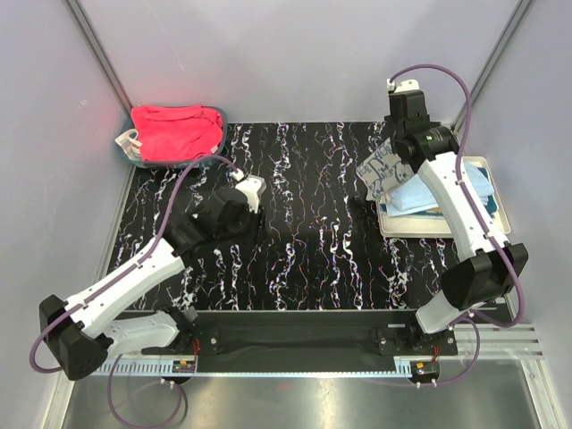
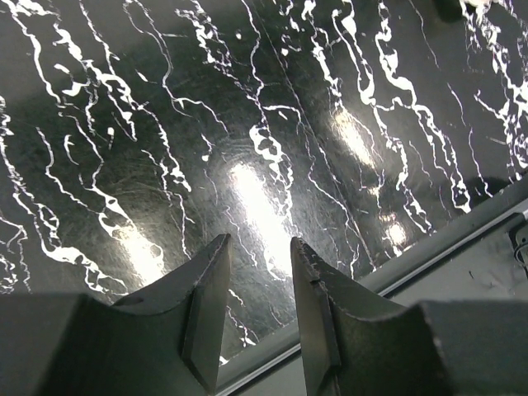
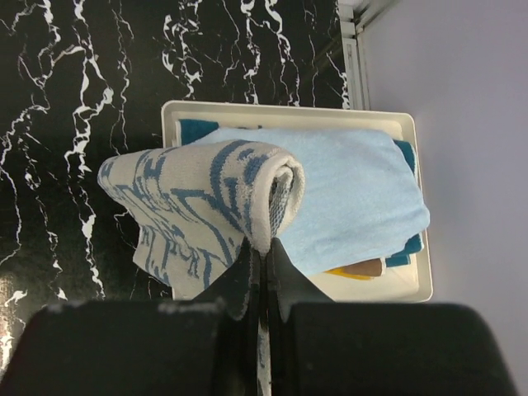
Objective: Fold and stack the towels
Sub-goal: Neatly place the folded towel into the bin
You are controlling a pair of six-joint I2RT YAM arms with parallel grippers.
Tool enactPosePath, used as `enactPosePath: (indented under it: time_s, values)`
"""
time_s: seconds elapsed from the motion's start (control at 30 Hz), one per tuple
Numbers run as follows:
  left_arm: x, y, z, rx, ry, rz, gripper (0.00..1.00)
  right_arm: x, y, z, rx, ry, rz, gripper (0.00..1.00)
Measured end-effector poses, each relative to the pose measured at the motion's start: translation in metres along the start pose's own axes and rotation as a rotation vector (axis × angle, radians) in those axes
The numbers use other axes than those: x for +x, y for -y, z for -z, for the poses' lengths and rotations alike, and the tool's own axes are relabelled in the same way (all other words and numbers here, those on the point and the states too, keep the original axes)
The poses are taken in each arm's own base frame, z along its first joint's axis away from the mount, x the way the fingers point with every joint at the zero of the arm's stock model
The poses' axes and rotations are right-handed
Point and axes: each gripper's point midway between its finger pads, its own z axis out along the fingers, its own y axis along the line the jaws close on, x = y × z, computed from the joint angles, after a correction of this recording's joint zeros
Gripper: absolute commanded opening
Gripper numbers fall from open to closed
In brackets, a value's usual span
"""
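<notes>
My right gripper (image 3: 264,247) is shut on a folded white towel with dark blue print (image 3: 190,214), which hangs draped over the left edge of the cream tray (image 3: 280,110). In the tray a folded light blue towel (image 3: 355,198) lies on top of a teal towel (image 3: 408,247) and a mustard-brown one (image 3: 363,270). From above, the printed towel (image 1: 384,172) hangs under the right gripper (image 1: 402,159). A red-pink towel (image 1: 176,131) lies crumpled in the bin at the back left. My left gripper (image 2: 260,243) is open over bare table, nothing between its fingers.
The translucent teal bin (image 1: 128,150) stands in the back left corner. The tray (image 1: 497,214) sits against the right wall. The black marbled table (image 1: 313,206) lies between them. A metal rail (image 2: 462,227) runs along the table's near edge.
</notes>
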Motion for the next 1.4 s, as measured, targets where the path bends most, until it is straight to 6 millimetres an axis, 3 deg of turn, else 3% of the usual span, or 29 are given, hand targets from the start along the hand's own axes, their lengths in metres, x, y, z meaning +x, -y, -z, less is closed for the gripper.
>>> enactPosePath:
  time_s: [0.57,0.8,1.1,1.4]
  values:
    - [0.006,0.005,-0.007,0.044,-0.035,-0.007,0.39,-0.039,0.016,0.036,-0.035,0.075,-0.039,0.0]
    - [0.007,0.006,-0.008,0.054,-0.044,-0.004,0.39,-0.041,0.022,0.034,-0.031,0.075,-0.052,0.0]
    - [0.009,0.008,-0.01,0.068,-0.057,-0.004,0.39,-0.014,0.066,-0.003,0.03,-0.019,-0.153,0.0]
    - [0.014,0.006,-0.014,0.069,-0.075,0.002,0.39,0.044,0.093,-0.066,0.048,-0.181,-0.249,0.0]
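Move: The right hand already holds the folded patterned towel by an edge. The middle of the bin lies about 17 cm to its right, roughly 4 cm ahead and some 27 cm below; the light-blue towel on the stack is about 16 cm right and 6 cm ahead, and the brown towel edge beneath it about 20 cm right and 3 cm back. From the left hand, the bin is some 58 cm right and 22 cm ahead. Up first, by about 6 cm, the right hand lifts the hanging towel, then swings roughly 12 cm to the right across the bin, sinking more than 9 cm below its peak on the way. The wrist turns a little clockwise and its left side rises some 10 degrees, while the fingers stay shut on the towel's edge. ##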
